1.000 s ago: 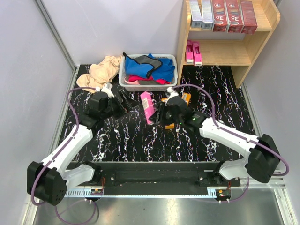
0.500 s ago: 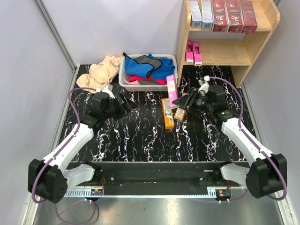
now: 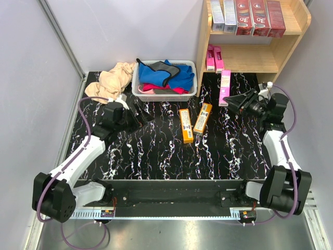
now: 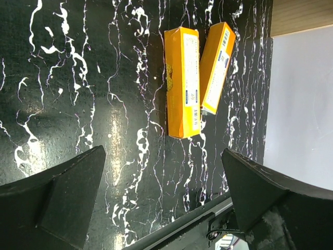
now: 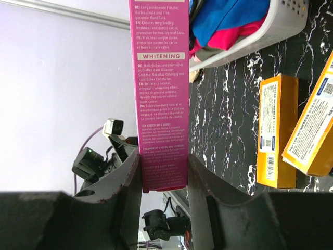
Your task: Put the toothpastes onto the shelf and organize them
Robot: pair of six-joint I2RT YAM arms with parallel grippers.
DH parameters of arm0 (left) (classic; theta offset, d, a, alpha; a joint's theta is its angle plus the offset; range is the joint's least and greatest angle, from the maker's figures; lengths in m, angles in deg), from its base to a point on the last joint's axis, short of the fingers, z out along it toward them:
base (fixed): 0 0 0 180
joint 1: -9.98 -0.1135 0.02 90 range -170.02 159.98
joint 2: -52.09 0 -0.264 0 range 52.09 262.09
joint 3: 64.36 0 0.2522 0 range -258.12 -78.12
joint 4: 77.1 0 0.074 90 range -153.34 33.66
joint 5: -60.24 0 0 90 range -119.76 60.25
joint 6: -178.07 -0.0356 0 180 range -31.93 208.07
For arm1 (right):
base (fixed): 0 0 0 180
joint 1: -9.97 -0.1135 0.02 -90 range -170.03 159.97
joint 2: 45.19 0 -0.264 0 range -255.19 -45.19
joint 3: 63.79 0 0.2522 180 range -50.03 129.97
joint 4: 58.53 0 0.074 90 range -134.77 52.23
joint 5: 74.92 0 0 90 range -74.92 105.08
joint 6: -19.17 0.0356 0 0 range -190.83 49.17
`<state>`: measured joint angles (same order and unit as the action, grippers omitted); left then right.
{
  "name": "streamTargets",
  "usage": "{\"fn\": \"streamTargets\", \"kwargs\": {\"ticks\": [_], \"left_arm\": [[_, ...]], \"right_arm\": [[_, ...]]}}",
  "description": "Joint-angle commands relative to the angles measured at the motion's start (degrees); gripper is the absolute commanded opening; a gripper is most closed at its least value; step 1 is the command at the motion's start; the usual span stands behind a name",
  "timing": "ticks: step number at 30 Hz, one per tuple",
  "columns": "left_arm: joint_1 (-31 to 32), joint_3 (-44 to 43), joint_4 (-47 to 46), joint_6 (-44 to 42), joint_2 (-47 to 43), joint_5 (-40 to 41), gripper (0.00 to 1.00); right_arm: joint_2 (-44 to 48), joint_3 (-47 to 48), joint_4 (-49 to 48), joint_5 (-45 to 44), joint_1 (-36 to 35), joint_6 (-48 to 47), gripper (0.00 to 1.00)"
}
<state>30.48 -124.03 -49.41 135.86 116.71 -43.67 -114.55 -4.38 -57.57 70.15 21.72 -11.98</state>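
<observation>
My right gripper (image 3: 233,99) (image 5: 162,159) is shut on the end of a bright pink toothpaste box (image 3: 225,86) (image 5: 159,88). It holds the box above the table, just in front of the shelf (image 3: 256,58). Two orange-yellow boxes (image 3: 185,125) (image 3: 202,117) lie side by side at mid-table, and they also show in the left wrist view (image 4: 183,88) (image 4: 217,65). The shelf's top tier carries two silver-grey boxes (image 3: 223,15) and three dark red ones (image 3: 259,18). Two pink boxes (image 3: 214,58) stand on the lower tier. My left gripper (image 3: 141,112) (image 4: 162,153) hovers open and empty, left of the orange boxes.
A white basket (image 3: 139,89) of coloured cloths stands at the back centre, with a beige cloth (image 3: 115,78) to its left. Grey walls close in the left and right sides. The arm bases and a metal rail run along the near edge.
My right arm has swung from mid-table to the right, carrying the pink box up toward the shelf. The left arm has stayed put.
</observation>
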Motion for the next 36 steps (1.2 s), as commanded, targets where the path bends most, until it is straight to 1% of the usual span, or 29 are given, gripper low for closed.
{"fn": "streamTargets", "kwargs": {"ticks": [1, 8, 14, 15, 16, 18, 20, 21, 22, 24, 29, 36], "left_arm": [[-0.19, -1.11, -2.86, -1.47, 0.86, -0.94, 0.99], [-0.1, -1.29, -3.12, -1.91, 1.91, -1.47, 0.99], [-0.1, -1.73, -3.04, -2.35, 2.88, -1.91, 0.99], [-0.1, -1.73, -3.04, -2.44, 3.05, -2.17, 0.99], [-0.1, -1.9, -2.95, -2.44, 3.32, -2.26, 0.99], [-0.1, -1.99, -3.04, -2.79, 3.76, -2.43, 0.99], [-0.1, -2.16, -3.04, -2.96, 4.19, -2.52, 0.99], [-0.1, -2.08, -3.12, -2.97, 4.37, -2.78, 0.99], [-0.1, -2.25, -3.12, -2.97, 4.55, -2.79, 0.99], [-0.1, -2.25, -3.47, -2.97, 5.07, -3.05, 0.99], [-0.1, -2.34, -3.82, -3.32, 6.22, -3.93, 0.99], [0.34, -1.99, -4.35, -3.14, 6.83, -4.11, 0.99]], "right_arm": [[-2.78, 6.29, -5.57, 6.36, 2.93, 1.97, 0.32], [-12.72, 15.95, -5.4, 6.45, 3.54, 3.2, 0.3], [-21.68, 26.94, -1.89, 5.66, 3.54, 4.17, 0.3], [-22.82, 29.99, -1.27, 5.49, 3.46, 3.99, 0.3], [-25.18, 31.59, 1.26, 5.31, 3.54, 3.73, 0.3], [-27.48, 36.23, 2.77, 4.96, 3.54, 2.94, 0.3], [-30.56, 39.59, 8.12, 3.74, 3.54, 1.1, 0.3], [-32.4, 42.91, 10.31, 1.99, 3.54, -1.61, 0.3], [-33.2, 44.34, 14.69, 1.19, 3.54, -2.68, 0.3], [-35.91, 48.02, 17.87, 0.05, 3.54, -4.52, 0.3], [-40.93, 53.22, 19.92, -0.84, 3.46, -5.67, 0.3], [-46.47, 57.88, 20.71, -1.28, 2.75, -5.33, 0.3]]}}
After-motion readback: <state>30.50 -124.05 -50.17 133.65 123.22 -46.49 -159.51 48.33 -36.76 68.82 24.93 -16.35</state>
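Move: The pink box is already pinched near its close end in my right hand. Its free slot on the lower shelf board is about 26 cm ahead, 7 right and 2 lower. The two shelved pink boxes also lie 26 cm ahead, one straight ahead, one 4 cm left. From my open left hand, the slot is some 30 cm ahead, 40 right, 7 up; the left orange box is 18 right, level, 16 below. I carry the pink box forward about 19 cm with my right hand, drifting some 7 cm to the right, into the lower bay beside the two shelved pink boxes. I first rise 4 cm, then sink about 5 over the board while the hand tips down 10 degrees, keeping my grip. My left hand sinks about 3 cm, still open, above the table. ##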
